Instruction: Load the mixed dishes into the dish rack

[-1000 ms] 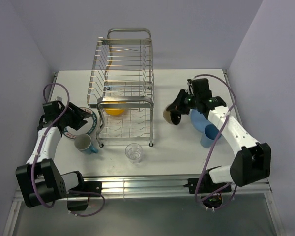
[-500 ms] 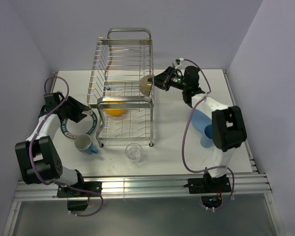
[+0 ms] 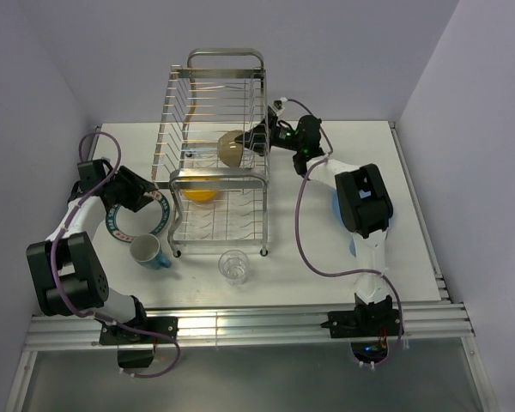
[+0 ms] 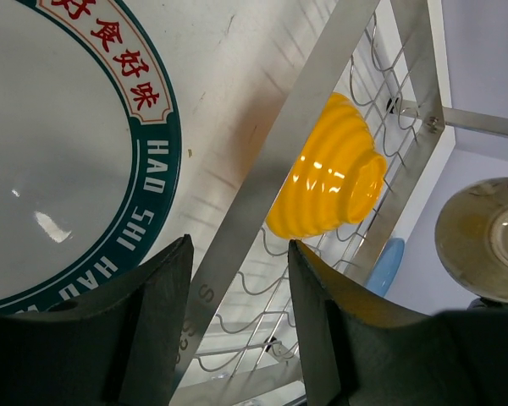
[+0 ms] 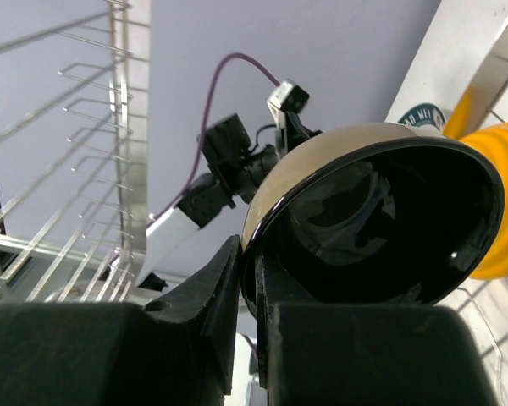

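My right gripper (image 3: 256, 140) is shut on the rim of the black bowl (image 3: 232, 148) and holds it tilted under the upper tier of the dish rack (image 3: 213, 103). In the right wrist view the bowl (image 5: 381, 228) has its rim pinched between the fingers (image 5: 212, 288). A yellow-orange bowl (image 3: 200, 191) sits in the rack's lower tier. My left gripper (image 3: 146, 199) is open and holds nothing. It hangs over the white plate with the green rim (image 3: 130, 225), just left of the rack. In the left wrist view the plate (image 4: 59, 152) lies left of the gripper (image 4: 237, 254).
A teal-and-white mug (image 3: 148, 251) lies by the plate. A clear glass (image 3: 233, 266) stands in front of the rack. A blue plate (image 3: 336, 204) and a blue cup (image 3: 354, 247) lie right of the rack, mostly hidden by the right arm.
The right arm has swung left from the table's right side, carrying the black bowl in under the rack's upper tier. The left gripper has shifted slightly toward the back.
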`<state>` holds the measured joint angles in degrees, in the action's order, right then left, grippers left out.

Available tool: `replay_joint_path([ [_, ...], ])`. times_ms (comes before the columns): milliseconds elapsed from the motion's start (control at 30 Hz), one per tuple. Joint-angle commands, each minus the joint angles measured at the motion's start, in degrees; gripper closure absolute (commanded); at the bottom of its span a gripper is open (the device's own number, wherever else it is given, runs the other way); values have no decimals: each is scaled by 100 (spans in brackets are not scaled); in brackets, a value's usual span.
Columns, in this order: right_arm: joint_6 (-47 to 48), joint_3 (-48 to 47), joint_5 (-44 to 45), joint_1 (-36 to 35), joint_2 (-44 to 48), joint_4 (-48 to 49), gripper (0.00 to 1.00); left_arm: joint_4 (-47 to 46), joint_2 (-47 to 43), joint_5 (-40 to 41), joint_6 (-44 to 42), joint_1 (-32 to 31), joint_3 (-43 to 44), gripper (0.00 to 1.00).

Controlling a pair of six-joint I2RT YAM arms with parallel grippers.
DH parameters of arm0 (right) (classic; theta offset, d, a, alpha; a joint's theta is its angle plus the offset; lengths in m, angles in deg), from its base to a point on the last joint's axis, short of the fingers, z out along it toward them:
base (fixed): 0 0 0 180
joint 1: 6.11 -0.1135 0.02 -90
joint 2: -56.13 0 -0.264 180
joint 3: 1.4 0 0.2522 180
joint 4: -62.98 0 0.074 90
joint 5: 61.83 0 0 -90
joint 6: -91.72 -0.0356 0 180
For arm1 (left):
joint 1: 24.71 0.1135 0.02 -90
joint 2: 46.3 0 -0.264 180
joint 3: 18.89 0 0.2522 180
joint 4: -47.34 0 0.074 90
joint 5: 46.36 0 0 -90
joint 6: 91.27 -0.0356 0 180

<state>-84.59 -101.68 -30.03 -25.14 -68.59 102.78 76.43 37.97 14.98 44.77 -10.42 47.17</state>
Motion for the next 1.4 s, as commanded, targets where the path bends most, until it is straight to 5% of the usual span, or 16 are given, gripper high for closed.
replay_joint_path([
  [0,-307,-409,-263,39,-243,1024,100,84,2,-78,-253,-5,238,45],
  [600,-361,-392,-26,48,-1089,1456,100,145,134,-209,-464,-5,343,45],
  [1233,465,1145,370,171,-597,955,100,119,327,-341,-544,-4,457,45],
  [1367,807,1453,414,224,-386,691,88,84,336,-377,-544,-5,457,44],
])
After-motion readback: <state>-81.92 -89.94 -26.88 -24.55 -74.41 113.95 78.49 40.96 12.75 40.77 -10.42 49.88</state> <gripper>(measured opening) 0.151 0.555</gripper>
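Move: The right hand pinches the black bowl's rim. The bowl's spot on the dish rack's lower tier lies about 14 cm below this hand and 3 cm left, straight below otherwise. The yellow bowl sits some 13 cm left, 3 cm nearer and 18 cm down; the clear glass roughly 21 cm back, 4 cm left and 21 cm down. From the idle left hand that spot is about 25 cm right, 7 cm ahead, level with it. Still pinching the black bowl's rim, the right hand lowers about 9.5 cm towards the lower tier beside the yellow bowl. ##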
